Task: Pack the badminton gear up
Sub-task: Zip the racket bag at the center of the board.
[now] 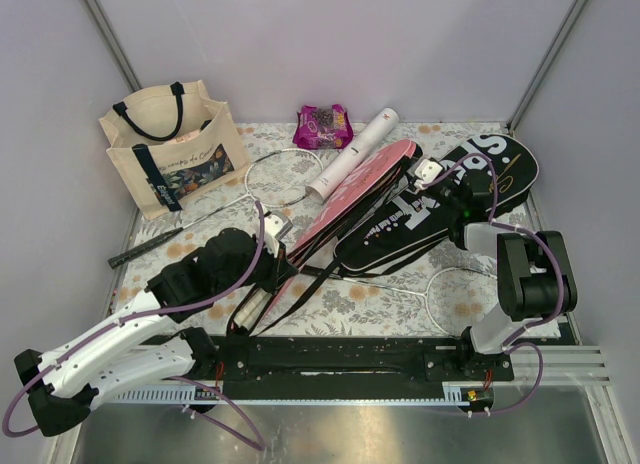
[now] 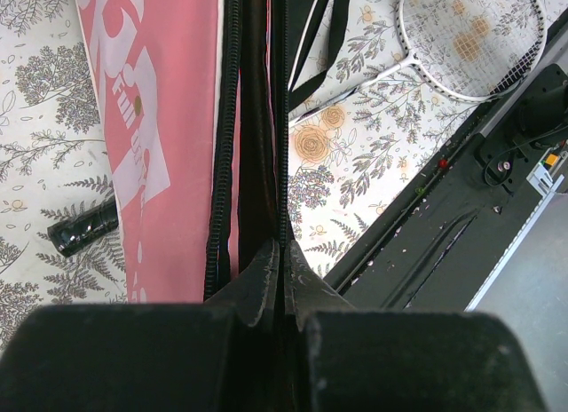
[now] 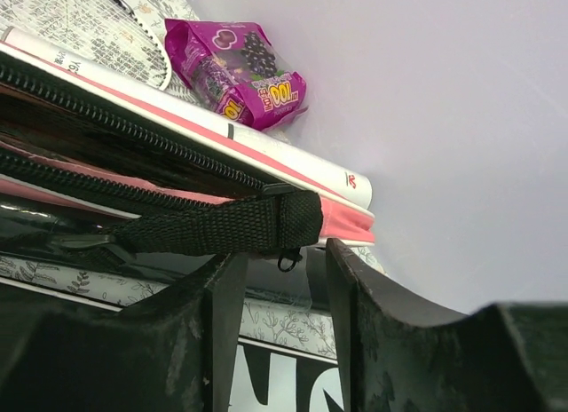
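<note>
The pink SPORT cover lies diagonally mid-table, its zip gaping. My left gripper is shut on the black zip edge at the cover's near end; in the left wrist view the gripper has its jaws pressed together on that edge. The black SPORT cover lies beside the pink one. My right gripper is at the pink cover's far tip, open. In the right wrist view, a black webbing loop and a small zip pull sit just above the gap of the right gripper. A white tube lies behind.
A cream tote stands at the back left. A purple snack packet lies by the back wall. One white racket lies left of the covers, its black handle pointing left. Another racket head is near the right arm's base.
</note>
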`<state>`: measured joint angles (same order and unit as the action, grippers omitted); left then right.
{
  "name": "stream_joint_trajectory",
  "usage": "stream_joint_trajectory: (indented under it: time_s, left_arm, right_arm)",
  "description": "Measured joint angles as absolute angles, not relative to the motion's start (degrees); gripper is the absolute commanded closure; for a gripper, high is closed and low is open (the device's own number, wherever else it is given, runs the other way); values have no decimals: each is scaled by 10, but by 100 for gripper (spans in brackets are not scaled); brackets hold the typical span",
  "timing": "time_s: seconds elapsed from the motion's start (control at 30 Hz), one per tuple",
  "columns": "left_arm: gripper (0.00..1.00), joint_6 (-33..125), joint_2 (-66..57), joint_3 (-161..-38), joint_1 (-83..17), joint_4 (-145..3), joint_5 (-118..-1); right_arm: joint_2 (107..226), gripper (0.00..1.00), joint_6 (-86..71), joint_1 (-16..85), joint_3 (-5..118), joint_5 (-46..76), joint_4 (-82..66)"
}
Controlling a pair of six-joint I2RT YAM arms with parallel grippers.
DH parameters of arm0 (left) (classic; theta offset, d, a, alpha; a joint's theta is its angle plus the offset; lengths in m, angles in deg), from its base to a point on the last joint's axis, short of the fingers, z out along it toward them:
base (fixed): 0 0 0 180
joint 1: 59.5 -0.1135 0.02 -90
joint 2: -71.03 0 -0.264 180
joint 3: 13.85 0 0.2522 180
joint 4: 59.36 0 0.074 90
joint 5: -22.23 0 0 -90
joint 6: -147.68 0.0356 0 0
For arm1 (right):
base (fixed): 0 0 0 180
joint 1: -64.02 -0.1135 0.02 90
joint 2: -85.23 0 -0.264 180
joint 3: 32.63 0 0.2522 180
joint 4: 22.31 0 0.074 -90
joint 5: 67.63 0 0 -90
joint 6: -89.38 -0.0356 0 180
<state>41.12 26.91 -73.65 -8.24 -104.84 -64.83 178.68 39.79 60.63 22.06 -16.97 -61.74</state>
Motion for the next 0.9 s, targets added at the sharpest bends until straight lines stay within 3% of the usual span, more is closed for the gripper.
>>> stream_joint_trajectory:
  time_s: [0.1, 0.23, 0.9]
  left_arm:
    - [100, 411, 269, -737, -83, -1048, -649]
    - [100, 411, 265, -740, -83, -1049, -647]
    - [100, 411, 251, -740, -85, -1046, -632]
  right_arm:
    - [1783, 70, 404, 606, 222, -170, -612]
    - [1781, 100, 416, 605, 228, -173, -595]
    - [1710, 100, 306, 561, 180, -156, -588]
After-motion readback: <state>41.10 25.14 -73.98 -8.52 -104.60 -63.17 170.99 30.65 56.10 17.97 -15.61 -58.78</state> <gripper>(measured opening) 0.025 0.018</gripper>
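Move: The zip pull at the far end of the pink racket bag hangs between the right hand's open fingers, barely 1 cm ahead and 1 cm left. The white tube's middle is about 9 cm ahead of the right hand, 12 cm left and 10 cm lower; the black racket bag lies some 5 cm back, 11 cm right and 12 cm below. From the left hand, gripping the bag's near end, the pull is roughly 26 cm ahead and 30 cm right. The zip pull is pinched as the right fingers shut fully on it from half open, the hand almost still. Then the right hand draws it back and left, about 5 cm along the bag's opening towards the left hand, rising a touch and rolling slightly. The left hand keeps its shut grip on the zip edge at the near end as an anchor. ##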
